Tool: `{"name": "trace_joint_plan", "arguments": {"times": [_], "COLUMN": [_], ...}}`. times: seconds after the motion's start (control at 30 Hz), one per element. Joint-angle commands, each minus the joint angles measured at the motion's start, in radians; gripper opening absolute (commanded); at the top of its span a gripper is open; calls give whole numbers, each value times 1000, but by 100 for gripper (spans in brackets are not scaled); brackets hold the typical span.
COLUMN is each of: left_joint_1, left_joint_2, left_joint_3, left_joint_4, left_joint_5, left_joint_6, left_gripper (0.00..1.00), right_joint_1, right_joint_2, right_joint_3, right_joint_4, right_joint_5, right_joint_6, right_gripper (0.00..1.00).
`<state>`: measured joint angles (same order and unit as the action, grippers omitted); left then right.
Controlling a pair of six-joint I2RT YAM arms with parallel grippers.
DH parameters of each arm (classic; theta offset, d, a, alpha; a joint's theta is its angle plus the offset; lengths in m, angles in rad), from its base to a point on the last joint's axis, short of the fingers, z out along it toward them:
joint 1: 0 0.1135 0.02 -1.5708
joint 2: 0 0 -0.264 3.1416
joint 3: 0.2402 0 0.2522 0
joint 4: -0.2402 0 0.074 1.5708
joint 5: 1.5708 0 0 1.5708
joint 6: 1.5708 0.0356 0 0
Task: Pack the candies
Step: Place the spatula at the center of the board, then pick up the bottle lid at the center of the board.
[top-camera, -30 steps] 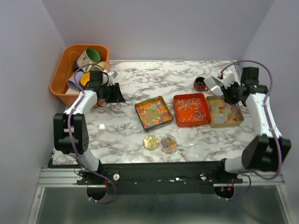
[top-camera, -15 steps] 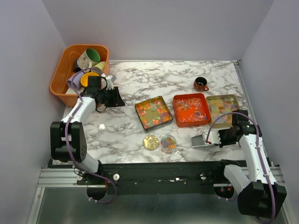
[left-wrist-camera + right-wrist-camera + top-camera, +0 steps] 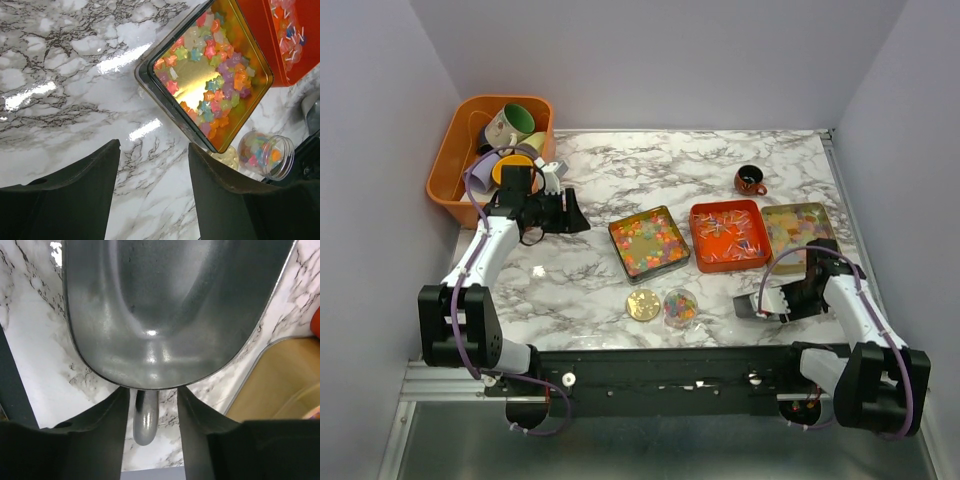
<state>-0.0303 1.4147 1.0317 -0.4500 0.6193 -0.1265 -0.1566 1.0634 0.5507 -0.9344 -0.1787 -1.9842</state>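
Note:
Colourful star-shaped candies (image 3: 649, 241) fill a gold tin (image 3: 616, 232); the left wrist view shows the candies (image 3: 210, 75) too. More candies lie in an orange tin (image 3: 729, 235) and a tan tin (image 3: 800, 237). A small clear jar (image 3: 680, 307) holds a few, with its gold lid (image 3: 642, 304) beside it. My left gripper (image 3: 578, 215) hovers open and empty left of the gold tin, over bare marble (image 3: 154, 145). My right gripper (image 3: 778, 300) sits low at the front right, open. A metal scoop (image 3: 165, 305) lies on the table, its handle (image 3: 146, 420) loose between the fingers.
An orange bin (image 3: 450, 160) of big mugs stands at the back left, just behind my left arm. A small dark cup (image 3: 750, 180) is at the back right. The tan tin's corner (image 3: 280, 385) lies close to the scoop's right side.
My right arm swung from the back right down to the front right with the scoop, laid it on the table and opened its jaws. My left gripper opened wider.

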Motion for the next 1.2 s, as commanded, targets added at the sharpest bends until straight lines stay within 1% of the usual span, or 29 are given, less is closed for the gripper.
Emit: {"name": "trace_joint_plan", "arguments": {"times": [0.0, 0.03, 0.1, 0.13, 0.17, 0.2, 0.23, 0.27, 0.3, 0.33, 0.37, 0.4, 0.47, 0.5, 0.53, 0.57, 0.6, 0.67, 0.7, 0.73, 0.83, 0.93, 0.97, 1.0, 1.07, 1.17], "left_joint_1": [1, 1, 1, 1, 1, 0, 3, 6, 10, 12, 15, 17, 20, 21, 21, 21, 48, 61, 69, 79, 102, 174, 200, 213, 225, 239], "left_joint_2": [-28, -30, -39, -43, -51, -54, -59, -69, -74, -79, -91, -97, -121, -128, -137, -158, -167, -195, -206, -214, -226, -247, -259, -267, -287, -312], "left_joint_3": [30, 34, 33, 27, 12, 2, -8, -31, -39, -45, -53, -58, -67, -71, -76, -88, -94, -113, -119, -121, -116, -127, -131, -133, -139, -153], "left_joint_4": [-82, -94, -93, -81, -72, -61, -41, -32, -23, -15, -13, -10, -4, -1, 4, 7, 11, 20, 27, 33, 60, 95, 99, 100, 99, 108], "left_joint_5": [52, 59, 68, 62, 53, 21, 7, 0, -4, -4, -1, 0, -15, -26, -58, -72, -82, -96, -99, -98, -122, -89, -84, -78, -79, -75], "left_joint_6": [47, 50, 51, 50, 28, 9, -7, -34, -45, -53, -58, -64, -76, -90, -99, -108, -116, -122, -122, -104, -93, -145, -169, -176, -183, -190], "left_gripper": [69, 69, 70, 70, 70, 75, 81, 87, 99, 99, 99, 99, 99, 99, 99, 98, 99, 99, 99, 99, 98, 98, 99, 98, 98, 98], "right_joint_1": [0, 2, 2, 0, 2, 3, 6, 17, 72, 121, 171, 286, 403, 516, 572, 621, 711, 787, 849, 877, 966, 1048, 1065, 1087, 1114, 1152], "right_joint_2": [9, 9, 13, 17, 23, 44, 59, 73, 89, 118, 125, 136, 151, 161, 174, 225, 254, 361, 406, 444, 572, 670, 681, 687, 685, 713], "right_joint_3": [79, 175, 291, 437, 503, 578, 636, 732, 767, 788, 807, 808, 792, 769, 769, 772, 781, 831, 854, 903, 951, 989, 982, 967, 925, 879], "right_joint_4": [-4, -76, -177, -264, -292, -309, -322, -325, -326, -295, -262, -230, -124, -86, -45, -35, -27, -21, -26, -46, -37, -53, -60, -58, 15, 54], "right_joint_5": [1, -10, -80, -134, -265, -339, -411, -533, -574, -594, -593, -593, -555, -533, -515, -480, -467, -438, -432, -426, -417, -377, -378, -377, -354, -347], "right_joint_6": [62, 118, 174, 262, 327, 397, 476, 615, 674, 738, 871, 915, 991, 1002, 999, 987, 980, 976, 970, 960, 927, 860, 798, 774, 759, 743], "right_gripper": [53, 53, 54, 55, 58, 82, 98, 100, 100, 100, 100, 100, 99, 99, 99, 99, 98, 98, 98, 98, 99, 98, 98, 97, 97, 96]}}
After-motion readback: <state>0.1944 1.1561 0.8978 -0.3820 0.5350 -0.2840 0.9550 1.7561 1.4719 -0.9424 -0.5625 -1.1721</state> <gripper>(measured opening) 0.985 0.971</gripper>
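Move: Some 42 cm to the right hand's left, level with it fore and aft and about 2 cm below, lies the gold lid. The candy jar stands nearly in line, around 32 cm left. The spatula's pan is right beside that hand, some 9 cm left; the star-candy tin is about 40 cm left and 17 cm ahead. From the left hand, the lid lies roughly 19 cm right, 16 cm back and 15 cm lower. Spreading its half-open fingers wide, the right hand comes free of the spatula's handle, climbing some 24 cm with a reach forward, then sweeps about 39 cm left and sinks back towards the gold lid, fingers slanting left. The empty left hand opens fully and, after easing back slightly, swings about 8 cm left and up, turning some 20 degrees counter-clockwise. ##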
